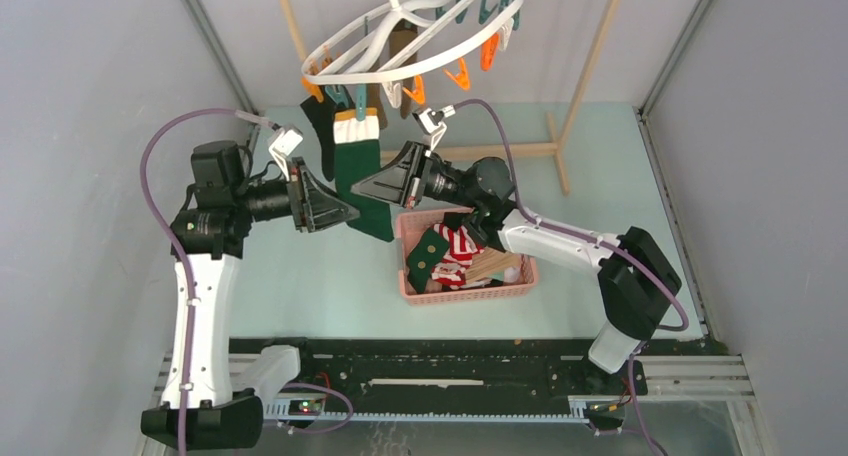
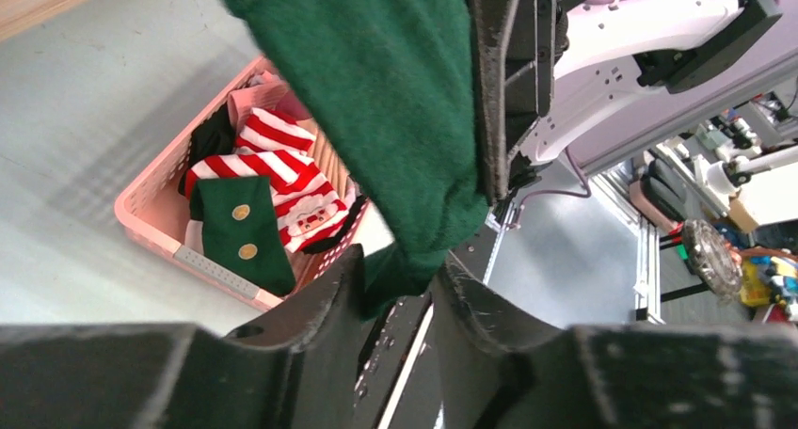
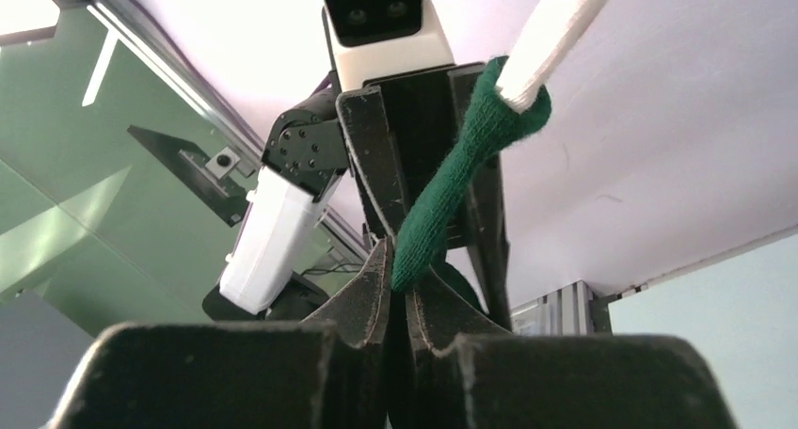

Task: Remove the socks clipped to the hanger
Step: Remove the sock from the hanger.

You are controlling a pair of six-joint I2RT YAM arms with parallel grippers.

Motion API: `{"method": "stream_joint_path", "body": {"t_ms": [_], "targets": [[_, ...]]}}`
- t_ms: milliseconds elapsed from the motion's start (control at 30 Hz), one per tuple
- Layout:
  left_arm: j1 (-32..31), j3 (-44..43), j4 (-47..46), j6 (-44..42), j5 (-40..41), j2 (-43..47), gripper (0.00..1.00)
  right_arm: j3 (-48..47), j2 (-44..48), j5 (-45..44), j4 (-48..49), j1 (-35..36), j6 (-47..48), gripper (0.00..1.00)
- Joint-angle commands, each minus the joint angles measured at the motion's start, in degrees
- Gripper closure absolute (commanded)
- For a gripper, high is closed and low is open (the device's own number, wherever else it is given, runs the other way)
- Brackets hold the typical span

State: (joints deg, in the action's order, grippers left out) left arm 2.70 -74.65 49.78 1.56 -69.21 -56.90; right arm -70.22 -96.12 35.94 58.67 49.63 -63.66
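The white oval hanger (image 1: pixel 410 36) hangs at the top with teal and orange pins. Below its left side hang a black sock (image 1: pixel 322 136) and a dark green sock (image 1: pixel 362 176) with a white cuff; a brown sock (image 1: pixel 402 51) hangs further back. My left gripper (image 1: pixel 345 214) comes from the left and is closing on the green sock's lower end (image 2: pixel 376 90), the fabric filling the gap between its fingers (image 2: pixel 400 260). From the right, my right gripper (image 1: pixel 362 189) pinches the same sock's edge (image 3: pixel 442 194) at its narrow fingertips (image 3: pixel 400 264).
A pink basket (image 1: pixel 470 294) stands just right of the hanging sock, under my right arm. It holds a red-and-white striped sock (image 1: pixel 460 246), a green buttoned one (image 1: pixel 428 256) and others. The light wooden rack frame (image 1: pixel 590 66) stands behind. Grey walls close both sides.
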Motion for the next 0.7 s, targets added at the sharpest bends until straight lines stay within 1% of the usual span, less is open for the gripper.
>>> {"method": "stream_joint_path", "body": {"t_ms": [0,133,200,267,333,433,467,567,600,667], "targets": [[-0.59,1.98,-1.61,-1.04,-2.01,1.65,0.69,0.17,-0.67,-2.44,1.1,1.52,-1.37,0.88],[-0.59,2.74,-1.7,-0.91,-0.89,2.19,0.86,0.12,-1.18,-4.84,-0.15,1.48,-1.18,0.82],[-0.6,2.91,-1.7,-0.65,-0.25,2.28,0.93,0.17,-0.91,-6.92,-2.3,1.44,-0.03,0.74],[-0.59,3.04,-1.77,-0.32,0.32,2.44,0.99,0.17,-0.31,-9.47,-4.97,1.44,1.88,0.67],[-0.59,3.1,-1.87,0.12,0.56,2.77,1.0,0.17,0.67,-12.27,-7.46,1.39,4.02,0.57],[-0.59,3.11,-2.02,0.56,0.57,3.55,1.0,0.17,1.46,-15.27,-9.62,1.15,6.73,0.48],[-0.59,3.1,-2.05,0.58,0.57,3.93,1.0,0.12,1.72,-16.47,-10.43,1.1,7.51,0.43],[-0.59,3.17,-2.23,0.8,1.04,4.65,1.0,0.17,2.38,-21.68,-12.58,0.6,10.09,0.24],[-0.59,3.18,-2.21,0.82,1.15,4.81,1.0,-0.22,2.26,-23.01,-12.5,0.42,10.64,0.19],[-0.59,3.28,-2.23,0.81,1.47,5.15,1.0,-2.72,1.32,-23.95,-14.21,-0.19,11.72,0.13]]}}
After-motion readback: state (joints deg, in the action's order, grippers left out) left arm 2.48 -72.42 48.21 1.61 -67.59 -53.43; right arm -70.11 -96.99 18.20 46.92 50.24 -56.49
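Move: Just ahead of both hands hangs the green sock, its middle some 8 cm above and 3 cm ahead of the left hand, about 3 cm above and 2 cm ahead of the right, within 1 cm to the right of each. From the left hand, the black sock hangs roughly 10 cm ahead, 6 cm left and 10 cm up; the pink basket sits about 12 cm ahead, 19 cm right and 33 cm below. Closing from part-open, the left fingers pinch the edge of the green sock's foot while that hand stays almost in place. The right hand, still nipping the sock's edge at first, spreads its fingers wide and lets go, reaching about 6 cm forward and some 4 cm down along the sock as it turns nearly 20 degrees clockwise. ##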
